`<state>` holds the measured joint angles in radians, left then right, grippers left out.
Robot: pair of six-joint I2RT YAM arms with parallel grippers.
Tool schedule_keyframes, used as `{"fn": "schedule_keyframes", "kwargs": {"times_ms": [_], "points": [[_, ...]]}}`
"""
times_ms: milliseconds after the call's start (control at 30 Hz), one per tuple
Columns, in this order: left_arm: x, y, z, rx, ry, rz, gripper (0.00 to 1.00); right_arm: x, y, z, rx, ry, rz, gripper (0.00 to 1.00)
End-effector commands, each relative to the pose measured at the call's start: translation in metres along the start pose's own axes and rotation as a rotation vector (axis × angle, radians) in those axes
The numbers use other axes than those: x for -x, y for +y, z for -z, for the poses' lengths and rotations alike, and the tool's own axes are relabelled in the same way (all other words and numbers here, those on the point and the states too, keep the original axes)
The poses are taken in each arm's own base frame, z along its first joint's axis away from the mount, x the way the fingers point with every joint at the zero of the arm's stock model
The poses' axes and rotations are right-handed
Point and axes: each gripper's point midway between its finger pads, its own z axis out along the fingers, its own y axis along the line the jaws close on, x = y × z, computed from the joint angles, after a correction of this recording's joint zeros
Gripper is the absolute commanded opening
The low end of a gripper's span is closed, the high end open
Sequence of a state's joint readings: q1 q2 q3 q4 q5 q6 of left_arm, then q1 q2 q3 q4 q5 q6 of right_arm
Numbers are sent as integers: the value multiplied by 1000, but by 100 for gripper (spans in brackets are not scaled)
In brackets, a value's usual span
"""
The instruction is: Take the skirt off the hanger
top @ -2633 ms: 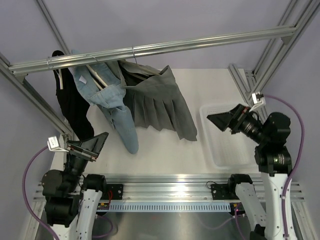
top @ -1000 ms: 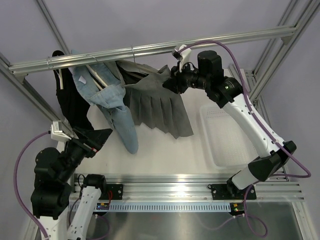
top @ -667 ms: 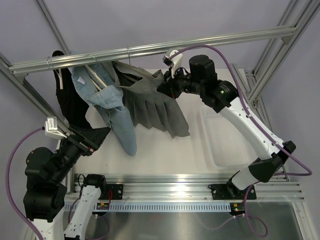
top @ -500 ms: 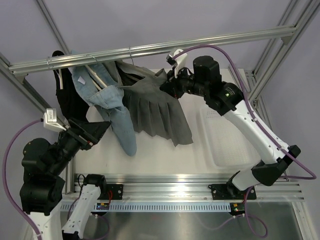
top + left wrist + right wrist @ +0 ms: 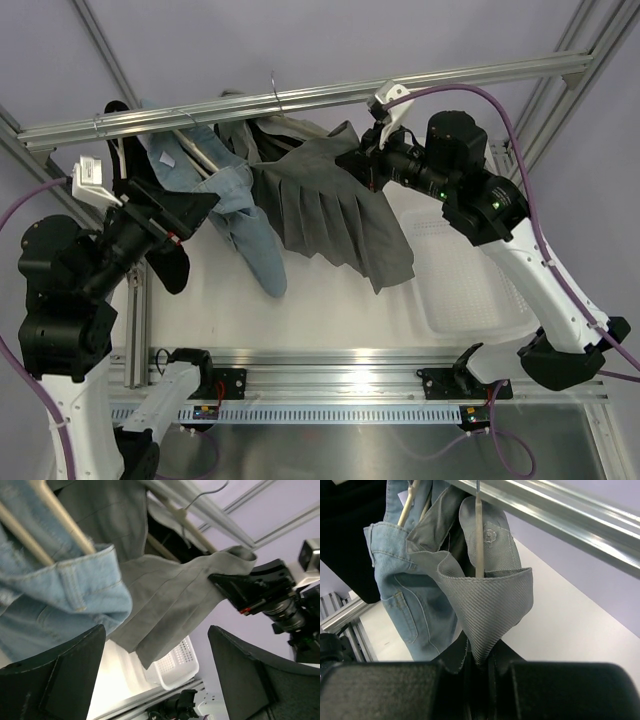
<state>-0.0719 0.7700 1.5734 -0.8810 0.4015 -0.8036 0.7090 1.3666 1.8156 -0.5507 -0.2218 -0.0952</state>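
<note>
The dark grey pleated skirt (image 5: 335, 215) hangs from the rail, its waistband corner drawn out to the right. My right gripper (image 5: 360, 163) is shut on that corner; in the right wrist view the folded twill of the skirt (image 5: 490, 605) runs down between the shut jaws of the gripper (image 5: 479, 662). The hanger's wire hook (image 5: 274, 88) sits over the rail, and a thin arm of the hanger (image 5: 478, 535) shows inside the waistband. My left gripper (image 5: 203, 200) stands open beside the jeans, holding nothing; through its open jaws (image 5: 157, 628) I see the skirt (image 5: 170, 595).
Light blue jeans (image 5: 250, 235) hang on a pale hanger just left of the skirt, and a black garment (image 5: 172, 268) hangs further left. An aluminium rail (image 5: 420, 85) crosses the top. A white basket (image 5: 470, 290) sits on the table at the right.
My right gripper has shut on the skirt's waistband corner and pulled it to the right and up, spreading the skirt. My left arm has risen up to the level of the jeans.
</note>
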Motion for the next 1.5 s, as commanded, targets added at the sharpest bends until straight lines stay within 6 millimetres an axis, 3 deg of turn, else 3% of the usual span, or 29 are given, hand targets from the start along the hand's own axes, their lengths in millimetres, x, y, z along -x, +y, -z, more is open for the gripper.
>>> {"fn": "schedule_keyframes", "kwargs": {"times_ms": [0,133,233,267,300,333,400,500,667,867,1100,1333,1433,1467], "points": [[20,-34,-5,-126,-15,-52,88,65,4,15,3,-198,24,0],[35,-50,-20,-175,-17,-63,83,50,10,24,13,-154,-26,0],[38,-62,-42,-185,0,-92,82,35,14,32,18,-120,-61,0],[32,-68,-50,-172,9,-105,82,31,16,34,17,-108,-93,0],[27,-63,-75,-129,40,-146,82,25,18,39,18,-90,-112,0],[23,-77,-71,-144,65,-167,82,22,19,41,23,-77,-119,0],[20,-73,-94,-94,65,-197,82,17,25,50,34,-52,-160,0],[18,-79,-103,-87,38,-235,79,9,36,62,70,-6,-211,0],[-9,-85,-121,-72,65,-285,73,-7,47,79,90,44,-270,0],[-34,-88,-133,-50,54,-364,59,-12,58,91,131,61,-301,0],[-62,-91,-148,-14,77,-437,56,-6,64,105,151,38,-312,0],[-68,-87,-152,41,65,-480,51,1,68,116,164,16,-313,0],[-73,-84,-154,50,76,-490,25,3,72,120,182,13,-317,0],[-73,-84,-153,52,76,-486,0,4,73,122,183,7,-316,0]]}}
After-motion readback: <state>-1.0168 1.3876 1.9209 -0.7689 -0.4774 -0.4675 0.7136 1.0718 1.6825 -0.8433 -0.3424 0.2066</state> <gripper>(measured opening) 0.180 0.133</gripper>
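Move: The skirt's hanger, lifted at the rail, has its neck about 19 cm ahead of the left hand, 12 cm to its right and 2 cm above. The jeans hang some 8 cm ahead, 3 cm right and 10 cm below that hand; the skirt's middle is about 12 cm ahead, 21 cm right and 8 cm below. From the right hand, already gripping the skirt's waistband, the hanger neck lies roughly 8 cm ahead, 11 cm left and 5 cm up. The skirt and its hanger are drawn back from the rail by the right hand, about 11 cm back and 5 cm to the right, tipping down some 20 degrees and keeping its pinch on the waistband. The left hand rises, then swings right and forward about 20 cm and sinks to the hanger, rolling its left side up; its wide-open fingers close on the metal hook just above the wood. ##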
